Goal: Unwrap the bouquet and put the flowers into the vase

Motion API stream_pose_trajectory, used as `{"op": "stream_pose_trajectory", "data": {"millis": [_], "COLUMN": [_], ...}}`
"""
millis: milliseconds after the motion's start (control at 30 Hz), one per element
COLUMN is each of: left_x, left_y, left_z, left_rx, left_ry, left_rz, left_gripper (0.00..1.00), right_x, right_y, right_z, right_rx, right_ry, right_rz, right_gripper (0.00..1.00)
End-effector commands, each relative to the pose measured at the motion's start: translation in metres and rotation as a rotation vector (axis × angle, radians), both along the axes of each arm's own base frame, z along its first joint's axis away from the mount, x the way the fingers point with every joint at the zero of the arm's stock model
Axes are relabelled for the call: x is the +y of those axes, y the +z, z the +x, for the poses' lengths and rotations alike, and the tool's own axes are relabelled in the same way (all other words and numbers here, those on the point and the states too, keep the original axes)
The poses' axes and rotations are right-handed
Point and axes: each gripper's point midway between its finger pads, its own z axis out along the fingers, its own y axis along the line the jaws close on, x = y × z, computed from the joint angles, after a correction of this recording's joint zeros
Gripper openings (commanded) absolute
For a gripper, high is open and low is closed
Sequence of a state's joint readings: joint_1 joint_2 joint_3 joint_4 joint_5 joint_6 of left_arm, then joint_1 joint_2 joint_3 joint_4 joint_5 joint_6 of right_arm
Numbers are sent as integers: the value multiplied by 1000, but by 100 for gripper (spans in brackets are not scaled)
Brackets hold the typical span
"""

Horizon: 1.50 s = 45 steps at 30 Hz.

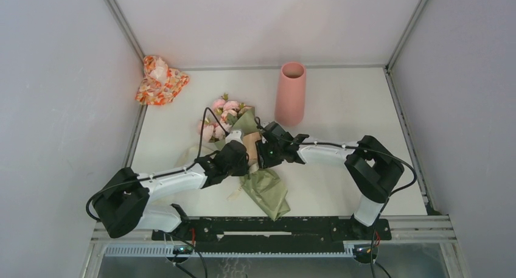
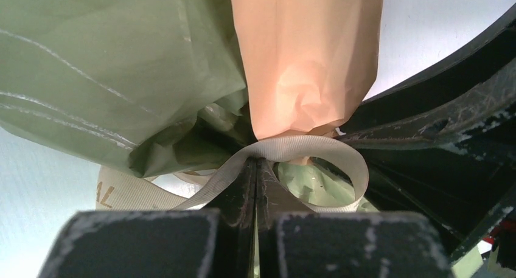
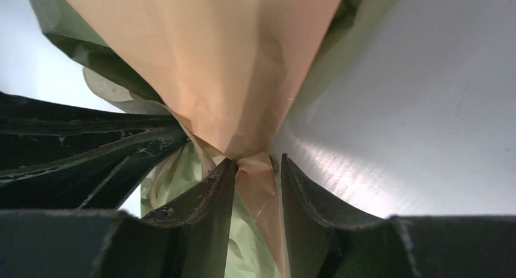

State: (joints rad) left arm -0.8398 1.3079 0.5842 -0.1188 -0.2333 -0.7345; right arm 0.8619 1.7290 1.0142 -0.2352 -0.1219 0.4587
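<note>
The bouquet (image 1: pixel 251 145), a cone of olive-green and tan paper, lies flat mid-table with the pink flowers (image 1: pixel 220 118) at its far-left end. Its green tail (image 1: pixel 268 193) spreads toward the near edge. My left gripper (image 1: pixel 248 160) comes in from the left and is shut on the cream ribbon (image 2: pixel 304 145), which loops just past the fingertips of the left gripper (image 2: pixel 255 163). From the right, my right gripper (image 1: pixel 260 152) is part open around the bouquet's tied neck, with tan paper (image 3: pixel 255 174) between the fingers of the right gripper (image 3: pixel 257 162). The salmon-pink vase (image 1: pixel 291 94) stands upright behind them.
A small orange-and-white floral bundle (image 1: pixel 159 80) lies at the far-left corner against the wall. Grey walls close in the table on the left, right and back. The two grippers sit almost touching at the bouquet's neck.
</note>
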Motion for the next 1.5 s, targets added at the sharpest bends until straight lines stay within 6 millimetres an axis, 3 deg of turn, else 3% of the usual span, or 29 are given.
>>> {"op": "stream_pose_trajectory", "data": {"millis": [0,300,567,667,800,1167,1467], "left_x": [10,6,11,12,16,23,41], "left_y": [-6,6,15,15,12,5,0], "left_z": [-5,-5,-6,-6,-6,-6,-10], "left_rx": [18,-2,-25,-25,-21,-15,-22], "left_ry": [12,-1,12,17,30,59,100], "left_rz": [41,3,-5,-2,13,38,88], "left_gripper": [0,0,0,0,0,0,0], "right_x": [33,62,65,61,55,44,37], "right_y": [18,4,5,8,20,79,88], "right_z": [0,-3,3,5,8,8,4], "right_rx": [-45,-22,-36,-53,-83,-175,-140], "right_ry": [63,127,138,131,112,90,73], "right_rz": [102,87,81,67,51,104,156], "right_gripper": [43,40,7,0,0,0,0]}}
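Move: The right gripper, half open, has the bouquet's tied neck about 4 cm to its left, level forward and 2 cm below. From this gripper the flower heads lie some 16 cm ahead and 14 cm left, the wrap's loose tail about 9 cm back, and the vase 18 cm ahead and 8 cm right. The left gripper, already shut on the ribbon, has the neck about 2 cm to its right, level forward and 1 cm below. Slide the right gripper left about 5 cm and slightly down onto the tied neck, close its fingers on the gathered wrap and ribbon, then lift it some 5 cm, drifting about 2 cm back to the right. Keep the left fingers shut on the ribbon while easing that hand about 2 cm left and 1 cm up. ##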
